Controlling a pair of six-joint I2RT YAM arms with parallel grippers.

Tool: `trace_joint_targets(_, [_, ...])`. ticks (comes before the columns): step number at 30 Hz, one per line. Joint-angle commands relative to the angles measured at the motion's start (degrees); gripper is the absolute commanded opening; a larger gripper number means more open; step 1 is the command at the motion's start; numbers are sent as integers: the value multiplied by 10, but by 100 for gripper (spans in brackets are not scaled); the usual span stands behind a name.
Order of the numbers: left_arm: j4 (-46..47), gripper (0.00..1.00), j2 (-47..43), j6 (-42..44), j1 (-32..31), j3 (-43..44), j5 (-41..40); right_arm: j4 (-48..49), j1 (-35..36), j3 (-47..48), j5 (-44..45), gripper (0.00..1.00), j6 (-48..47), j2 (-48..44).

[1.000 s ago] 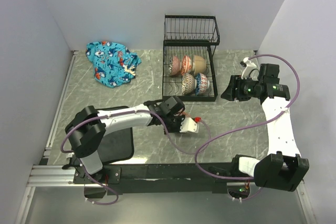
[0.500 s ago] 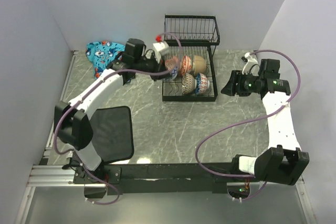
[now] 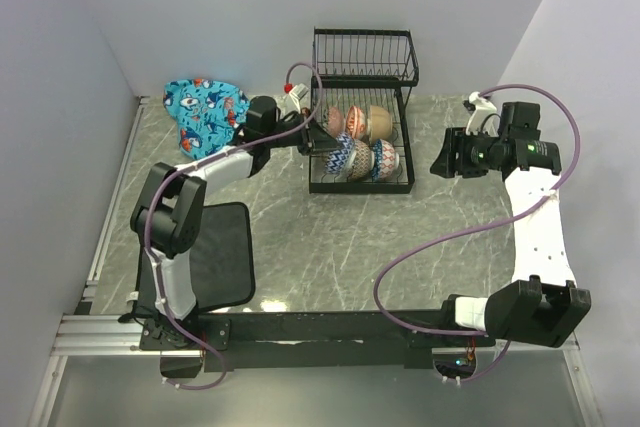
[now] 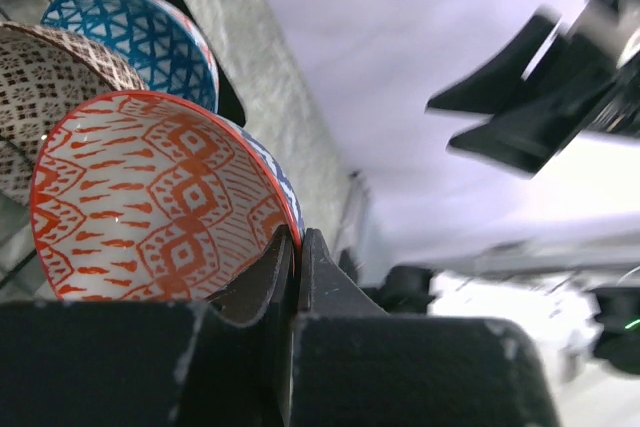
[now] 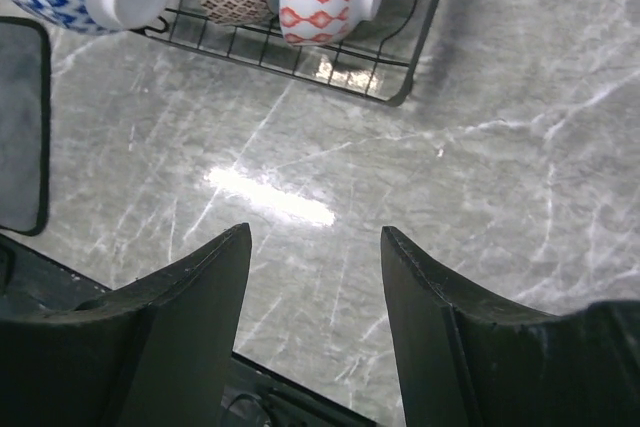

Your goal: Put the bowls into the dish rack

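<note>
My left gripper (image 4: 296, 237) is shut on the rim of a bowl (image 4: 150, 197) with an orange pattern inside and blue on the outside. In the top view it (image 3: 318, 133) holds this bowl at the left edge of the black wire dish rack (image 3: 364, 77)'s lower tier. Behind it in the rack stand a blue patterned bowl (image 4: 140, 32) and a dark dotted bowl (image 4: 50, 87). Several bowls (image 3: 360, 142) stand on edge in the lower tier. My right gripper (image 5: 315, 247) hangs open and empty over the marble top, right of the rack (image 3: 445, 162).
A blue printed cloth (image 3: 212, 117) lies at the back left. A black mat (image 3: 215, 252) lies near the left arm's base. The rack's front wire edge (image 5: 300, 57) and three bowl bottoms show at the top of the right wrist view. White walls close in on three sides.
The left arm swung from the table's middle up to the rack's left side, then brought the held bowl close to the racked bowls. The right arm barely shifted.
</note>
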Motion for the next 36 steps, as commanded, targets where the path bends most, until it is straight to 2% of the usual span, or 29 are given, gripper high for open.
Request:
trace_joint_targets(1, [174,1,17,-157,10,-12,-24,-18,-5,35,31,62,-11,7])
trace_joint_targets(14, [205,1,73,-248,19,-40,-89,-14,-5,22,55,63,-10,5])
trace_joint_targets(36, [130,1,159,-298,16,5,-138,-10,-5,14,63,63,-7,24])
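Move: The last bowl, lined orange-and-white, is held by its rim in the left hand. Its free slot in the rack's front row is about 7 cm ahead, 2 cm right and 13 cm below that hand. At slot height, the brown patterned bowl is some 7 cm ahead and 7 right, the blue bowl 7 ahead and 13 right, and the floral bowl 16 ahead and 1 right. From the right hand, the slot is roughly 15 cm ahead, 28 left and 15 below. The orange-lined bowl, still pinched by its rim, is lowered about 8 cm and carried some 7 cm forward by the left hand into the slot beside the brown bowl. It starts forward, then mostly sinks, and ends with a short, nearly level push forward. Meanwhile the wrist rolls its far side down about 25 degrees and turns counter-clockwise nearly 20; the fingers stay shut. ##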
